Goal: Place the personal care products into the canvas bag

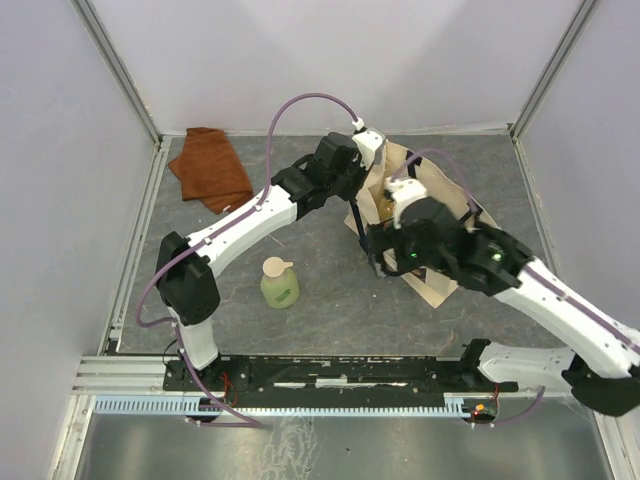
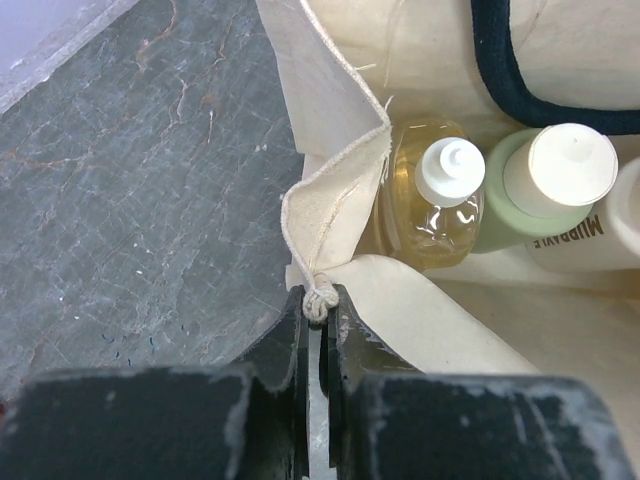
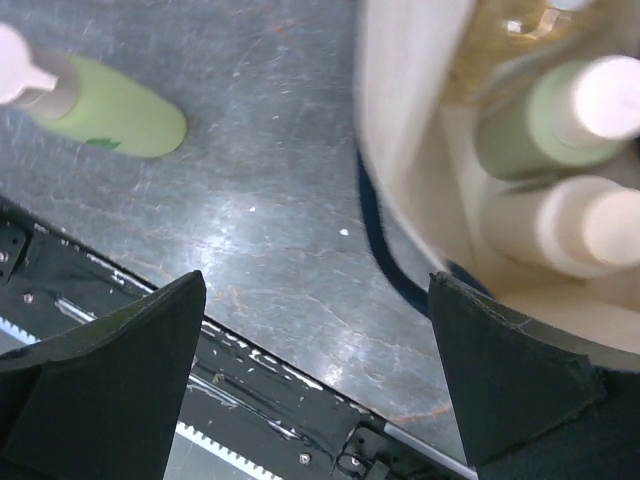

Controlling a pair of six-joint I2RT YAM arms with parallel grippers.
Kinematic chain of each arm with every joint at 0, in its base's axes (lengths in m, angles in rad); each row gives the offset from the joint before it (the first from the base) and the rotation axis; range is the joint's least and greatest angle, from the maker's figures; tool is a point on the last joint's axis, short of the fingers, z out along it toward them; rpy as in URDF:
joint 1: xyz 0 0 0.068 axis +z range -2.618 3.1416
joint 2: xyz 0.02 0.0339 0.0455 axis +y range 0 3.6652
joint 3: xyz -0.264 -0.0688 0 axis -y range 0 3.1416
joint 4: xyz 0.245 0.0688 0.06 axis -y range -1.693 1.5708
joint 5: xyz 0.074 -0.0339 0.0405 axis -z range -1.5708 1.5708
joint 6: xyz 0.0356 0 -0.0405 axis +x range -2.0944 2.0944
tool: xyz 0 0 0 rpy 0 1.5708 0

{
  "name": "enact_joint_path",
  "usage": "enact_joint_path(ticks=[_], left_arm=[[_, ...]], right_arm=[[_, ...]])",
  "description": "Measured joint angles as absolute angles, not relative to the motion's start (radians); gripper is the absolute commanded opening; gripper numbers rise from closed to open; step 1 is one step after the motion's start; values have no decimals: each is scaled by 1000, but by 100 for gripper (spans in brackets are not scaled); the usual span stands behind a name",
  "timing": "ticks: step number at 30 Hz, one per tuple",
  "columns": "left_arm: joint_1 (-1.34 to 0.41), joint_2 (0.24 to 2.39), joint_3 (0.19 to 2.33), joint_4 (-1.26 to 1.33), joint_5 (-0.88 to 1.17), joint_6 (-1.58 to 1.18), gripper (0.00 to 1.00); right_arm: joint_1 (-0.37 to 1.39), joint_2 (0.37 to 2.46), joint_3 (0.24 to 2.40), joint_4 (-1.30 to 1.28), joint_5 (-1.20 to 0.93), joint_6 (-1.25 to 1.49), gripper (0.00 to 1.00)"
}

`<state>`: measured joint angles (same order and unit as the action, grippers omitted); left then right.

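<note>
The cream canvas bag (image 1: 396,166) stands at the table's middle right, and my left gripper (image 2: 317,302) is shut on a corner of its rim (image 2: 330,190). Inside the bag stand a clear amber bottle (image 2: 430,200), a pale green cream-capped bottle (image 2: 545,180) and a cream-white bottle (image 2: 625,235). A pale green bottle with a cream spout cap (image 1: 280,283) stands upright on the table to the left of the bag. My right gripper (image 3: 320,300) hangs open and empty above the table just in front of the bag (image 3: 400,120), and the spout-capped bottle (image 3: 110,115) stands beyond it to the left.
A rust-brown folded cloth (image 1: 210,168) lies at the back left. The bag's navy handle (image 3: 375,240) trails on the table under its near side. The black base rail (image 3: 250,380) runs along the near edge. Walls close in the table on the left, back and right.
</note>
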<state>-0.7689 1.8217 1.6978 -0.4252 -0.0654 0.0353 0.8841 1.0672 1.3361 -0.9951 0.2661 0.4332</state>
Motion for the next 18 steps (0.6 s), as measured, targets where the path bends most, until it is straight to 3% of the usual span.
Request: enact_joint_path(ticks=[8, 18], left_arm=[[-765, 1829, 1727, -471, -59, 39, 3], [-756, 1856, 1814, -582, -38, 43, 3]], right_arm=[[1160, 1238, 1261, -753, 376, 425, 100], [1278, 1404, 1106, -377, 426, 379, 100]])
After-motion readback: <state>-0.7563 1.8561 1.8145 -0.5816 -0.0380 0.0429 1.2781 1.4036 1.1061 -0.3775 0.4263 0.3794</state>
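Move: The green pump bottle is about 20 cm to the right hand's left, roughly level with it fore and aft, its middle some 21 cm below. The canvas bag stands about 12 cm ahead and 10 cm to that hand's right, its middle 17 cm below; the clear bottle inside is about 15 cm ahead, 3 cm right and 20 cm down. From the left hand the pump bottle lies some 13 cm back, 14 cm left and 17 cm lower. The left hand stays nearly in place, its closed fingers still pinching the bag's rim corner. The right hand, empty, swings quickly left away from the bag towards the pump bottle, some 16 cm, sinking about 10 cm as it goes; it turns roughly 15 degrees counter-clockwise, fingers kept wide open, and touches nothing yet. ##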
